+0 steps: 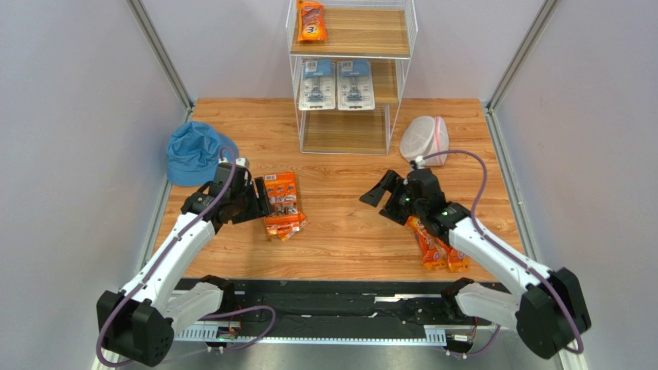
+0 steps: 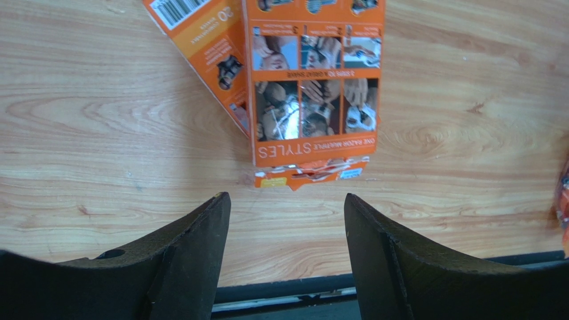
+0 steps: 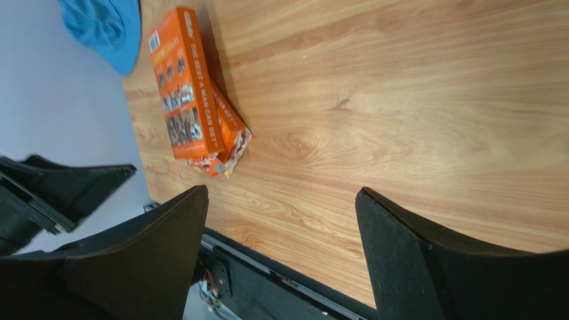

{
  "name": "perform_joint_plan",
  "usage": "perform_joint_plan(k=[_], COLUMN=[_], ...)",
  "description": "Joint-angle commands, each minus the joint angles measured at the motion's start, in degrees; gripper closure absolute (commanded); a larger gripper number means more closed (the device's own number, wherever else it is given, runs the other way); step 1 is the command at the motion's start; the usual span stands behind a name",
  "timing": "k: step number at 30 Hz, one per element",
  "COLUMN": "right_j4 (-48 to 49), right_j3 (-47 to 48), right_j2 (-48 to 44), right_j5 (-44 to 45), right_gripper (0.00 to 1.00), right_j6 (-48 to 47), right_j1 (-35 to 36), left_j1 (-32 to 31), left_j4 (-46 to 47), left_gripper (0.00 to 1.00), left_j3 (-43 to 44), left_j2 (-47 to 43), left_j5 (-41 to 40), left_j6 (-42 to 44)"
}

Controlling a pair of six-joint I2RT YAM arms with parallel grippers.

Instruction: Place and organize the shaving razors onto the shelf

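The white wire shelf stands at the back centre. An orange razor pack lies on its top board, and two white/blue blister cards lie on the middle board. A stack of flat orange multi-packs lies on the table; it also shows in the left wrist view and the right wrist view. My left gripper is open and empty, just left of that stack. Long orange bags lie partly under my right arm. My right gripper is open and empty above bare table.
A blue bucket hat lies at the left wall. A white mesh bag with pink trim sits right of the shelf. The shelf's bottom board holds nothing. A black rail runs along the table's near edge.
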Motion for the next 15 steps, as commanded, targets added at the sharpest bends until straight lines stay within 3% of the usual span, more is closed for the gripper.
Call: perform_joint_plan(k=[1, 8, 15], right_j4=[7.18, 18.53, 33.73], right_j3=[6.55, 18.77, 23.52], right_j2=[7.92, 30.75, 44.57], right_j5=[0.91, -4.1, -11.39], right_gripper=[0.15, 0.16, 0.18], right_j6=[-1.31, -0.43, 5.1], right_j1=[6.01, 10.69, 11.13], left_j1=[5.66, 7.52, 8.31], left_j4=[2.62, 10.35, 11.15], left_gripper=[0.28, 0.29, 0.3], left_j3=[1.25, 1.24, 3.62], left_j2=[3.03, 9.71, 15.52], left_j5=[8.7, 14.61, 13.91], left_j6=[2.69, 2.17, 1.9])
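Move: The upper orange razor box lies about 8 cm ahead of the open left hand, 3 cm to its right and 10 cm lower; from the open right hand it is some 23 cm left, 10 cm ahead and 10 cm below. A lower razor pack pokes out beneath it, centred about 3 cm nearer the base. The blue hat is roughly 19 cm ahead and 20 cm left of the left hand; the small orange packs lie about 19 cm right of the right hand and 3 cm back. The upper orange razor box is closed in on from both sides: the right hand sweeps left about 16 cm, also some 6 cm forward and sinking a little, turning counter-clockwise by about 15 degrees. Meanwhile the left hand eases forward and down towards the box's near end, roughly 3 cm each way, tipping slightly downward. Both grippers stay open, with no touch to be seen. ##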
